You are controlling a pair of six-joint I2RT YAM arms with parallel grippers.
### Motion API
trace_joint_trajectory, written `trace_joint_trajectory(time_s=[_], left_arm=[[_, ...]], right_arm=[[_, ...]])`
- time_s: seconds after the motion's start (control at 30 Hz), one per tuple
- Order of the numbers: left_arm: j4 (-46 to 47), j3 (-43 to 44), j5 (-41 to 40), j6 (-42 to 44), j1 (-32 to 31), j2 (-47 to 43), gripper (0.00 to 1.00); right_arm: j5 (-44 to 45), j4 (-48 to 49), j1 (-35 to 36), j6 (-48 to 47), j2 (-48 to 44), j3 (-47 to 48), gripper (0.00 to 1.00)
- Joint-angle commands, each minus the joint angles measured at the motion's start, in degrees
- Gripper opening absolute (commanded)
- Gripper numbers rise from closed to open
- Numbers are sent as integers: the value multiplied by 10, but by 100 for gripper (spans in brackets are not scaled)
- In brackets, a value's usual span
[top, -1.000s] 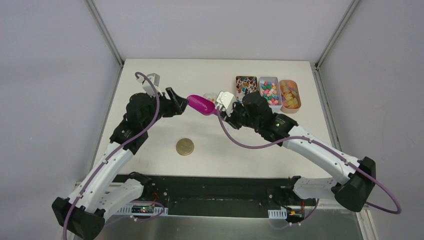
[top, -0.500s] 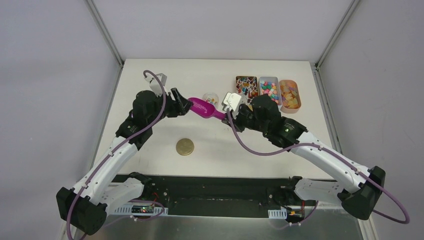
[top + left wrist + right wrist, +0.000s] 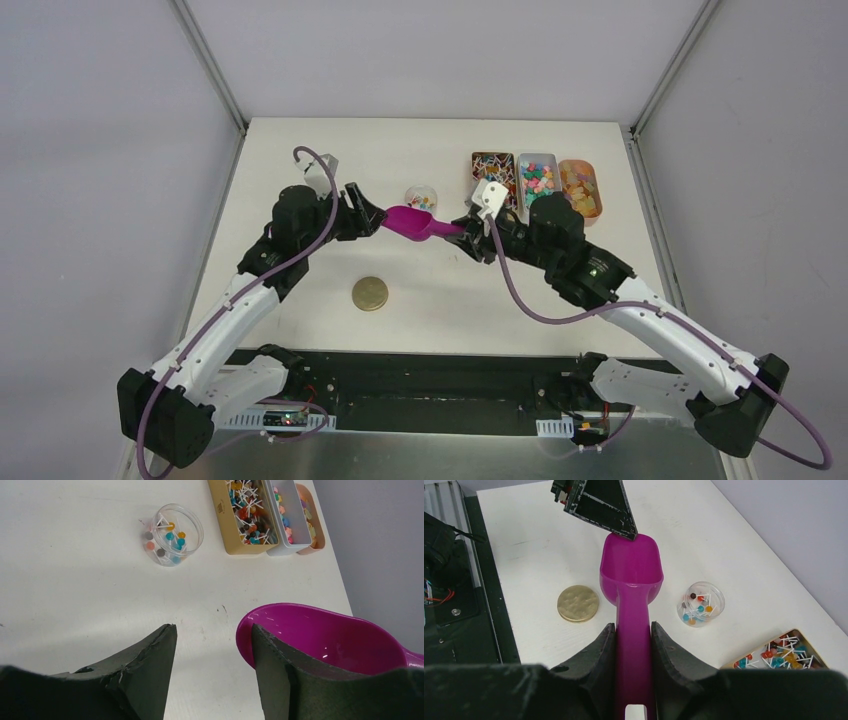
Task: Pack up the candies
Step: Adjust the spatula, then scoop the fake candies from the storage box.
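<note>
The candies lie in three trays at the back right: wrapped ones on sticks [image 3: 491, 169], pastel pieces [image 3: 538, 180] and orange-amber ones [image 3: 580, 190]. A few more on sticks sit in a small clear jar [image 3: 421, 198], which also shows in the left wrist view [image 3: 172, 535] and the right wrist view [image 3: 701, 602]. My right gripper [image 3: 633, 625] is shut on the handle of the empty magenta scoop [image 3: 630, 572] and holds it level above the table. My left gripper [image 3: 214, 627] is open, with one finger at the front rim of the scoop's bowl [image 3: 325, 637].
A round gold lid [image 3: 370, 293] lies flat on the table in front of the scoop and also shows in the right wrist view [image 3: 578, 603]. The trays stand side by side near the table's right edge. A black strip runs along the table's near edge.
The right gripper has moved right with the scoop, uncovering the jar. The left gripper has followed rightward, staying at the scoop's bowl end.
</note>
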Motion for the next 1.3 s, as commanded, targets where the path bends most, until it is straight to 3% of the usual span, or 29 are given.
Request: trace_joint_trajectory(time_s=[0.0, 0.33, 0.43, 0.47, 0.83, 1.27], left_arm=[[8, -4, 9, 3, 3, -2, 58], [-19, 28, -56, 86, 3, -47, 86], [-26, 33, -70, 125, 3, -62, 92], [-30, 35, -73, 137, 3, -66, 98], [-32, -12, -152, 204, 3, -129, 99], [-20, -38, -175, 213, 3, -178, 99]], right_arm=[[8, 77, -13, 19, -6, 12, 0], [135, -60, -70, 15, 44, 76, 0], [212, -86, -96, 36, 61, 90, 0], [237, -105, -106, 48, 72, 102, 0], [354, -226, -167, 94, 192, 206, 0], [362, -309, -183, 116, 361, 308, 0]])
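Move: The right hand has the spatula; the lollipop box it heads for lies about 24 cm ahead, 11 cm to its right and 27 cm below, with the star-candy box 12 cm farther right. The jar stands roughly 19 cm ahead and 9 cm left of the right hand. From the left hand, whose finger is at the spatula bowl's end, the bowl's middle is 8 cm right and 2 cm back, the lollipop box about 18 cm ahead and 30 cm right. Forward and to its right, the right arm swings the spatula away from the left gripper towards the lollipop box, some 16 cm forward and 14 cm right, turning about 50 degrees clockwise, then sinking about 10 cm as the bowl tips down; its fingers keep their grip on the handle. The left hand opens wide, comes free of the bowl's end and draws off leftward, rising slightly. ##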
